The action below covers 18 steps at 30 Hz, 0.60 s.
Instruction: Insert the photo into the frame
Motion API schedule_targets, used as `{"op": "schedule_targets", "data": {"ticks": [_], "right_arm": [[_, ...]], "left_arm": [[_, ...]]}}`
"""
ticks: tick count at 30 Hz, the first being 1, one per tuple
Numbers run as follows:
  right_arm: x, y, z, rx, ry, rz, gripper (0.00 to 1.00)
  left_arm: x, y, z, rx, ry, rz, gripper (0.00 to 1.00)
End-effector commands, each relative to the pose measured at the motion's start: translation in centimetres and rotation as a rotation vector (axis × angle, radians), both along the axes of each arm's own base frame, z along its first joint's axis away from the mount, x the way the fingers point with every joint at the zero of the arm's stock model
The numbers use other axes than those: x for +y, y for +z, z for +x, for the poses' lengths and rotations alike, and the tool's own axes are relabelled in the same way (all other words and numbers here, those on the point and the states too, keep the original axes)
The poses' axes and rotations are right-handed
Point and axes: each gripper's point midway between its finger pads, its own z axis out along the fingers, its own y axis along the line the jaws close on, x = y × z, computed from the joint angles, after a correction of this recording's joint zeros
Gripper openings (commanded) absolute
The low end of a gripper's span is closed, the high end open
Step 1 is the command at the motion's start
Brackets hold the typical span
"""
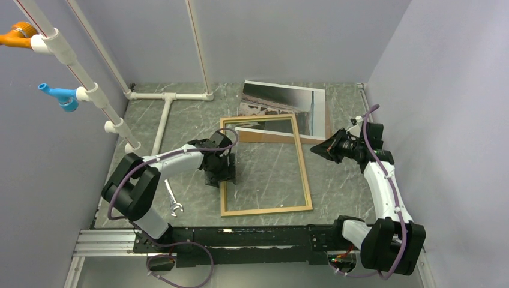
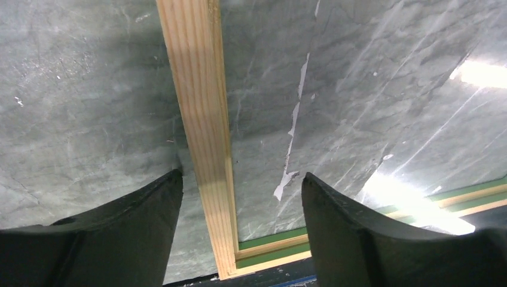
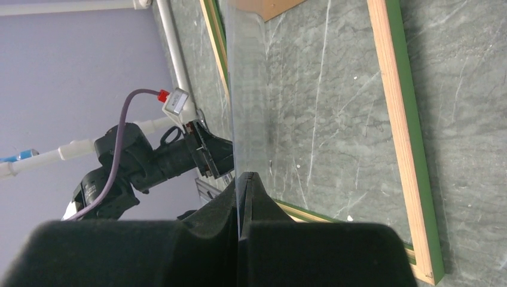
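The frame (image 1: 303,168) lies flat mid-table, tan wood up, green on its outer sides (image 3: 397,119). My left gripper (image 1: 219,174) stands open over the frame's left rail (image 2: 203,119), one finger on each side of it (image 2: 242,176), not touching. My right gripper (image 1: 317,150) is shut on the edge of a clear pane (image 3: 245,89), held tilted up over the frame's far part (image 1: 270,127). The photo (image 1: 282,99), grey sky over a brown landscape, rests picture side up behind the frame. A brown backing board (image 1: 273,137) lies under the photo's near edge.
A metal wrench (image 1: 173,201) lies left of the frame near the left arm. White pipes (image 1: 162,120) run across the far left of the table and up the wall, carrying a blue fitting (image 1: 60,96) and an orange one (image 1: 18,33). Grey walls close in both sides.
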Motion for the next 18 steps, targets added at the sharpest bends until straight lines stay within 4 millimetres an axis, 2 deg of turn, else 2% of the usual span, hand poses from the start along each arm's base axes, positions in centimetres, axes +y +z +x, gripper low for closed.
{"op": "schedule_targets", "data": {"ticks": [1, 5, 11, 18], "right_arm": [[0.1, 1.0, 0.1, -0.047, -0.002, 0.013, 0.00], [0.1, 0.7, -0.2, -0.047, 0.006, 0.007, 0.00], [0.3, 0.4, -0.4, -0.044, 0.043, -0.001, 0.00], [0.2, 2.4, 0.1, -0.104, 0.095, -0.036, 0.00]], "left_arm": [[-1.0, 2.5, 1.2, -0.070, 0.016, -0.047, 0.80], [-0.4, 3.0, 1.2, -0.090, 0.015, -0.024, 0.90], [0.0, 3.1, 0.5, -0.096, -0.017, -0.026, 0.92], [-0.5, 2.7, 0.4, -0.089, -0.073, -0.055, 0.90]]}}
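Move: The left hand, fingers already part open, straddles the near half of the frame's left rail; the frame's middle lies about 9 cm ahead, 14 cm right and 1 cm below. The photo lies some 31 cm ahead and 23 cm right, partly behind the frame's far rail, and the wrench about 16 cm left and 4 cm back, both slightly lower. From the shut right hand, the frame's middle is roughly 16 cm left, 3 cm ahead and 17 cm down. The left hand opens its already loosened fingers further, from about two thirds to nearly full, one on each side of the frame's left rail, and rises almost straight up off it by about 2 cm. It begins lifting gently while the fingers are still spreading, stays over the rail with the fingers pointing down and hardly any wrist tilt, and slows to a stop just above. ##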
